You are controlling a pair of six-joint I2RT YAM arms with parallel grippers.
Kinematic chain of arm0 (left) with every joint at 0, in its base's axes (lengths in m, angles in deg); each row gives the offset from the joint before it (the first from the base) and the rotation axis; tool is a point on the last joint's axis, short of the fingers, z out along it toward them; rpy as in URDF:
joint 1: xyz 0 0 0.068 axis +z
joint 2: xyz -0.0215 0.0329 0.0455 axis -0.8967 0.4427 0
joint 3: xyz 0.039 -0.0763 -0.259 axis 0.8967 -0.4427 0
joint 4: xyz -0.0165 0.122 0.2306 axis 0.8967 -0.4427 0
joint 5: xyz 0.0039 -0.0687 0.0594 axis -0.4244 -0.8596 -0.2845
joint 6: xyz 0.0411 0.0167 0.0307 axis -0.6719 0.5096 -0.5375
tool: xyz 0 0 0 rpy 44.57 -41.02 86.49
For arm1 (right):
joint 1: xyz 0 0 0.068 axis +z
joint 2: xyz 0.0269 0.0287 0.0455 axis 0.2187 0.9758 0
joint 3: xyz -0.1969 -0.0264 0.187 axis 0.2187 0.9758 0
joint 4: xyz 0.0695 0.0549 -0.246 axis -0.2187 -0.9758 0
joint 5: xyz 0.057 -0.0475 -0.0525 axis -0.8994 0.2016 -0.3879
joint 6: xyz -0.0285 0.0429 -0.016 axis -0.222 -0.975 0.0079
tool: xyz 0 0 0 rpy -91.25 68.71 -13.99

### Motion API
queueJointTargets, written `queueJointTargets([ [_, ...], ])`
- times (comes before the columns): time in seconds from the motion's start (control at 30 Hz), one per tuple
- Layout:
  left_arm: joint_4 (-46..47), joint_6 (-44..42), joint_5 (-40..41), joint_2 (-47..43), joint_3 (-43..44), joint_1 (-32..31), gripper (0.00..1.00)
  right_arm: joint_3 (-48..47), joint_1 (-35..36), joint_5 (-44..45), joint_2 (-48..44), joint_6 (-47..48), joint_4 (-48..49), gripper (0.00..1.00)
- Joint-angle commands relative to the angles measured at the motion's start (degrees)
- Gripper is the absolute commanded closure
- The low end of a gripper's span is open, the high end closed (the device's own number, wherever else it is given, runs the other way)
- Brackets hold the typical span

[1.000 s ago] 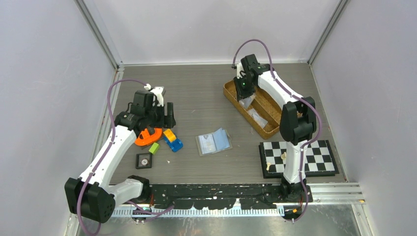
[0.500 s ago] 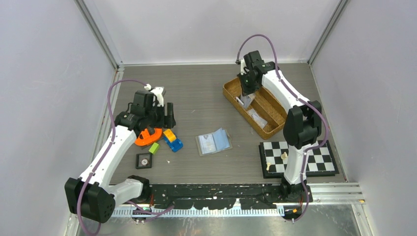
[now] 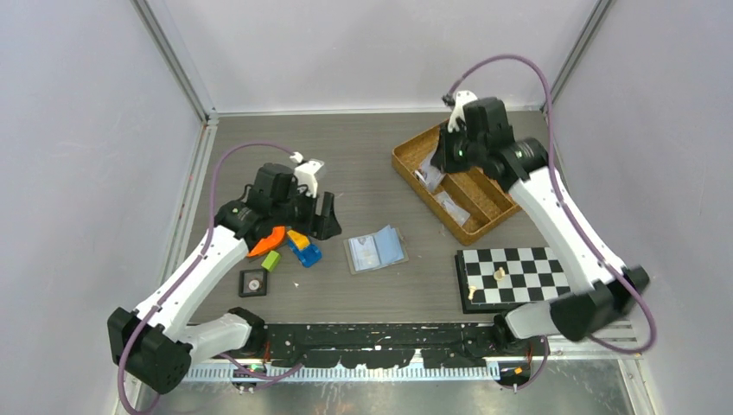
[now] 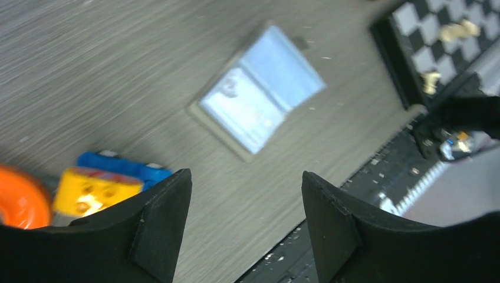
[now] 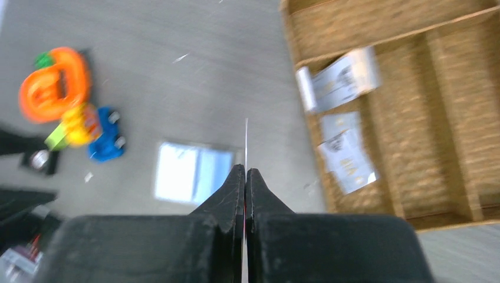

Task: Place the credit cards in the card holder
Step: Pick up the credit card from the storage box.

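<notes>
The card holder (image 3: 376, 250) lies open on the table, light blue inside up; it also shows in the left wrist view (image 4: 259, 106) and the right wrist view (image 5: 191, 173). My right gripper (image 3: 447, 154) hangs above the left end of the wicker tray (image 3: 472, 235) and is shut (image 5: 245, 171) on one thin credit card (image 5: 246, 138), seen edge-on. More pale cards lie in the tray (image 5: 343, 79) (image 5: 349, 154). My left gripper (image 3: 323, 221) is open and empty (image 4: 244, 177), just left of the holder and above the table.
An orange toy (image 3: 266, 240), a blue and yellow car (image 3: 302, 248), a green block (image 3: 270, 259) and a black dial tile (image 3: 252, 282) sit left of the holder. A chessboard (image 3: 523, 275) with pieces lies at the front right.
My right arm has risen from the tray and swung right, its gripper now over the tray's left end. My left gripper has moved right toward the card holder.
</notes>
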Motion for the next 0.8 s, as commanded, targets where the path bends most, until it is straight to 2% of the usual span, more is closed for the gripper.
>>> queueJointTargets([
  [0.0,4.88,0.39,-11.81,1.35,5.32,-4.79,0.30,13.52,5.25,-9.80,-10.25,-7.17,4.89,1.00],
  [0.2,14.68,4.14,-28.72,4.71,5.24,-7.38,0.29,27.38,10.14,-26.99,-20.02,-11.19,10.27,0.99],
  [0.33,12.32,2.41,-32.50,8.85,4.78,-8.72,0.29,33.73,12.49,-36.75,-21.93,-10.96,13.03,0.99],
  [0.47,9.41,0.12,-35.42,11.33,5.51,-12.58,0.29,34.61,12.87,-46.01,-21.41,-11.18,14.34,1.00],
  [0.67,8.59,-0.76,-40.03,12.03,4.72,-15.41,0.28,33.36,13.10,-51.35,-20.82,-9.25,13.08,0.99],
  [0.73,8.24,-0.69,-41.79,12.46,4.83,-16.20,0.32,33.21,13.33,-51.55,-20.59,-8.88,12.75,1.00],
  [0.77,8.77,-0.26,-42.85,12.53,4.87,-16.59,0.37,33.18,13.35,-51.47,-20.46,-8.64,12.51,1.00],
])
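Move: The credit card already pinched in the right gripper is to meet the left gripper, which lies from the right hand about 13 cm back, 27 cm left and 9 cm lower; seen from the left hand, the card is roughly 17 cm ahead, 27 cm right and 7 cm up. The card holder is about 2 cm ahead, 12 cm right and 12 cm below the left hand. From the right hand, the storage box's middle sits some 7 cm ahead, 12 cm right, 19 cm down. The credit card is carried off from above the storage box by the right gripper, which keeps its pinch and sweeps about 23 cm back and 10 cm left, dipping before it rises slightly, its wrist turning inward counter-clockwise. Meanwhile the open left gripper comes right and back, roughly 12 cm each way, with a small hump upward, swinging some 40 degrees clockwise to bring its spread fingers round the card's free end. ##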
